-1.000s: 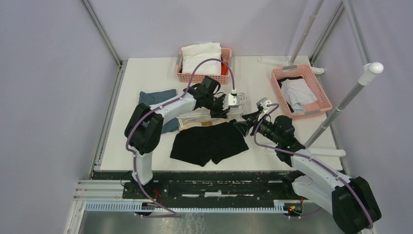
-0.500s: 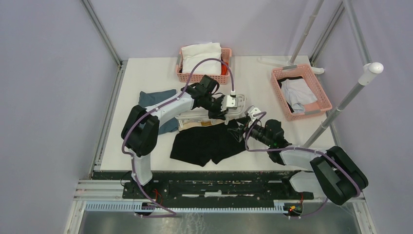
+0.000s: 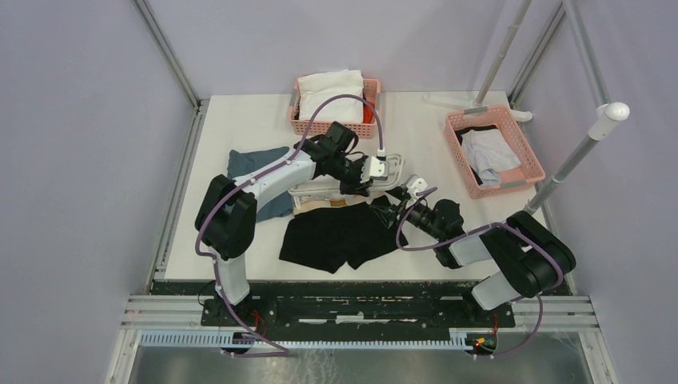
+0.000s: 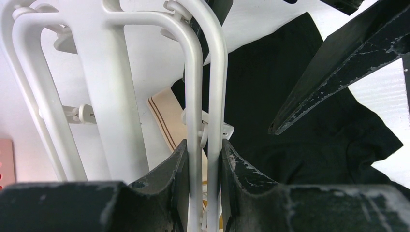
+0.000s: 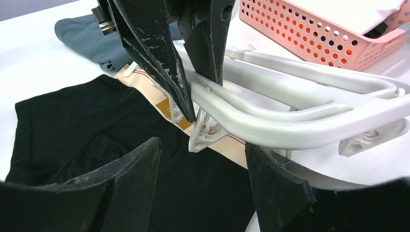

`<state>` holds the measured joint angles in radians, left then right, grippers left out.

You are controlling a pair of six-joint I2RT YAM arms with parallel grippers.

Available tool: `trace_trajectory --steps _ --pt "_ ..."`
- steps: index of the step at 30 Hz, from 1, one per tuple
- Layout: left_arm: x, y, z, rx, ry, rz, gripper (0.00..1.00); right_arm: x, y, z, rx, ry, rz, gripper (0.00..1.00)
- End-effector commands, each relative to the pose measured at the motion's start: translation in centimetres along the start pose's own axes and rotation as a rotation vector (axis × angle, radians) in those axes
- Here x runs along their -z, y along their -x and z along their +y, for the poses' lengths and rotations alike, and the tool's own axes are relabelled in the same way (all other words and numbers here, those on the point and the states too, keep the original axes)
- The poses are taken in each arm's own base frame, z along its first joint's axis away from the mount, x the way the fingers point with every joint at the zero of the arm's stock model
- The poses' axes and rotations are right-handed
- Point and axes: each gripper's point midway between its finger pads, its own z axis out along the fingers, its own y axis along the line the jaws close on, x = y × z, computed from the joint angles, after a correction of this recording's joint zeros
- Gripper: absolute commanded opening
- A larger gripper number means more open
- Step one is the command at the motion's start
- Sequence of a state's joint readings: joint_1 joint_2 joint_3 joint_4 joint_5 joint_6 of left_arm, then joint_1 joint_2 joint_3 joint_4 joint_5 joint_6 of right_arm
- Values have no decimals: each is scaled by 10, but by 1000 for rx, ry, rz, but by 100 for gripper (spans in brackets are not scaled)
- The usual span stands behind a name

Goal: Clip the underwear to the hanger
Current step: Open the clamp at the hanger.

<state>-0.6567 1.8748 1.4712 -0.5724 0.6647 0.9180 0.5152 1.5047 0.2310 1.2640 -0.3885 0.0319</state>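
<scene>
The black underwear (image 3: 344, 236) lies flat at the table's near middle, its tan waistband (image 5: 145, 82) towards the back. The white hanger (image 3: 384, 182) rests tilted over the waistband. My left gripper (image 4: 203, 145) is shut on two parallel rails of the hanger (image 4: 116, 96), holding that side up. In the right wrist view its dark fingers (image 5: 159, 58) reach down onto the rail. My right gripper (image 5: 202, 145) is open, low over the underwear (image 5: 72, 130). A small white clip (image 5: 203, 133) dangles from the rail just ahead, between its fingertips. Nothing is in its jaws.
A pink basket (image 3: 334, 104) holding a white garment stands at the back. Another pink basket (image 3: 494, 150) stands at the right. A folded blue-grey cloth (image 3: 260, 164) lies to the left of the hanger. A slanted white pole (image 3: 560, 176) rises at the right edge.
My right arm has swung left and folded in, bringing its gripper up to the hanger's clip, with the jaws a little wider. The left gripper has kept its hold, shifting slightly back.
</scene>
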Motion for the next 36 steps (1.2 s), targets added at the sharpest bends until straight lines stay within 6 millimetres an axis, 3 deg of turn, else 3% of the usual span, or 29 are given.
trace_trajectory --steps 1,10,22,36 --pt "28 49 14 -149 66 -104 3 -5 31 5 29 33 -133 73" --pt "32 53 16 -161 76 -110 3 -15 30 -5 37 3 -131 72" --pt "36 56 13 -174 76 -120 3 -26 42 -5 7 25 -162 62" --pt "36 56 14 -176 82 -118 3 -29 48 -9 -23 5 -177 41"
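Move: The clamp to be opened hangs under the hanger rim, about 2 cm ahead and 3 cm to the left of the right hand point, nearly level with it. From the left hand, which already grips the rim just above, it lies some 2 cm to the right and 3 cm below. The hanger's middle is about 5 cm ahead and 7 cm left of the right hand. The underwear's waistband label lies roughly 8 cm left and 8 cm below that hand, with no forward offset. Forward, left and up, about 3 cm in all, the right hand brings its open fingers in around the clamp. They start narrowing on the way and end nearly half closed, the near tip against the clamp, the other behind the rim. Meanwhile the left hand keeps its pinch on the rim and raises the hanger about 1.5 cm. ##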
